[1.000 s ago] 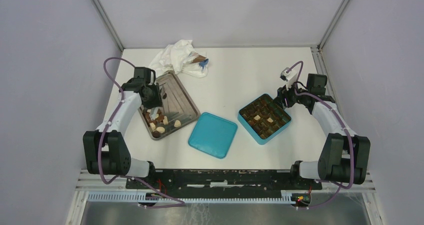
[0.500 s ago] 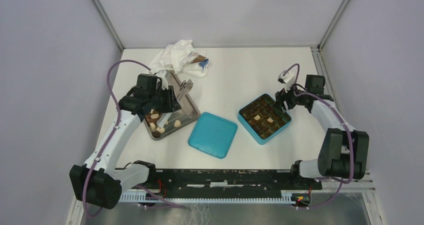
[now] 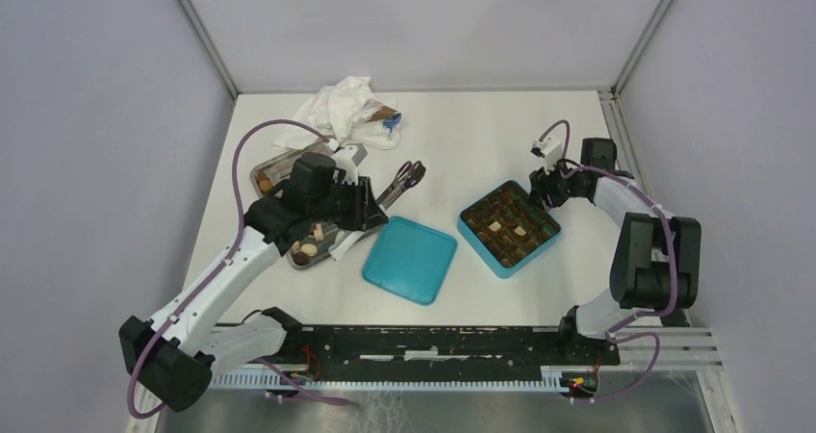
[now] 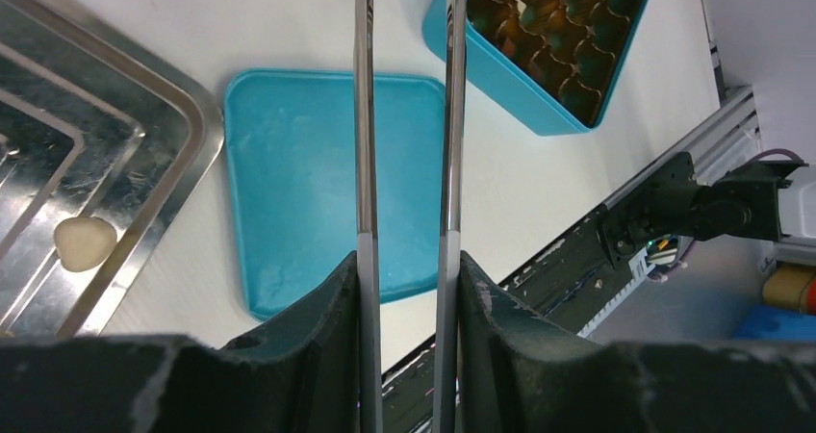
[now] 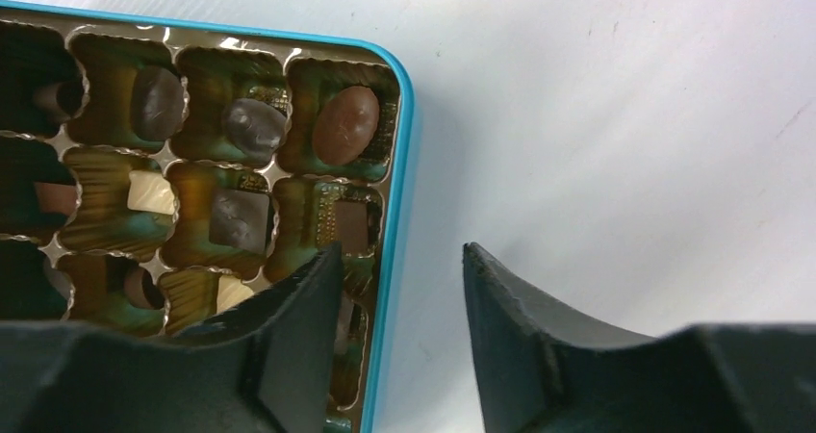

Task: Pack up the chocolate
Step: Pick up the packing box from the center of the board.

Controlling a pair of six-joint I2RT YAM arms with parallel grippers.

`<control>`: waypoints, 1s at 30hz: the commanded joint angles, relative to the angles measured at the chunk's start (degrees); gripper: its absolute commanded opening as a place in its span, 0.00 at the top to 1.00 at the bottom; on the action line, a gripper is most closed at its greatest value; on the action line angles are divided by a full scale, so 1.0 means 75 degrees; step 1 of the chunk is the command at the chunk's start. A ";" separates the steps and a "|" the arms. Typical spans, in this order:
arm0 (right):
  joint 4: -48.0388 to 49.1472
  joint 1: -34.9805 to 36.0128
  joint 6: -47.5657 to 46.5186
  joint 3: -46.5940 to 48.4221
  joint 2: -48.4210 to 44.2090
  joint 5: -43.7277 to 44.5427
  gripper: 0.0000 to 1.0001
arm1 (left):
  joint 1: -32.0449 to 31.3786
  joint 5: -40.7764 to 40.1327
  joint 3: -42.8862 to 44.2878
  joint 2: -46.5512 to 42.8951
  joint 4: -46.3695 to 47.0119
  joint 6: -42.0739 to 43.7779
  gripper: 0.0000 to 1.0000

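Chocolate fills several cups of the teal box point(image 3: 510, 227), with dark, brown and cream pieces point(image 5: 344, 123) in its gold liner. More chocolate point(image 3: 308, 248) lies on the metal tray point(image 3: 274, 168), and one cream piece point(image 4: 85, 242) shows in the left wrist view. My left gripper point(image 3: 371, 205) point(image 4: 406, 257) is shut on metal tongs point(image 3: 404, 178) point(image 4: 363, 115) that point toward the box; their tips look dark and I cannot tell if they hold a piece. My right gripper point(image 3: 545, 189) point(image 5: 400, 250) is open, straddling the box's far right wall, one finger over the cups and one over the table.
The teal lid point(image 3: 409, 258) point(image 4: 327, 183) lies flat between tray and box. A crumpled white bag point(image 3: 339, 109) with a wrapper sits at the back, behind the tray. The black rail point(image 3: 433, 342) runs along the near edge.
My left arm swung right from the tray, carrying the tongs over the table toward the box. My right gripper stayed at the box corner and shifted slightly.
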 commanded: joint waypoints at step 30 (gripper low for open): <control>0.2945 0.0348 0.0560 -0.1712 -0.3643 0.0378 1.00 | -0.3243 -0.1163 -0.0399 0.0521 0.2999 -0.0545 0.97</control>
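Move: The packing box's middle lies about 6 cm back and 6 cm left of the right hand, 3 cm lower, with the open fingers just over its far-right rim. The blue lid lies about 30 cm left and 14 cm back, 6 cm lower. From the left hand, which holds the tongs, the box is some 30 cm right, 5 cm back and 16 cm down; the lid is 7 cm right, 12 cm back and 18 cm down. Right fingers shut on the box's far-right rim, then rise 8 cm; left hand carries tongs 10 cm right. ##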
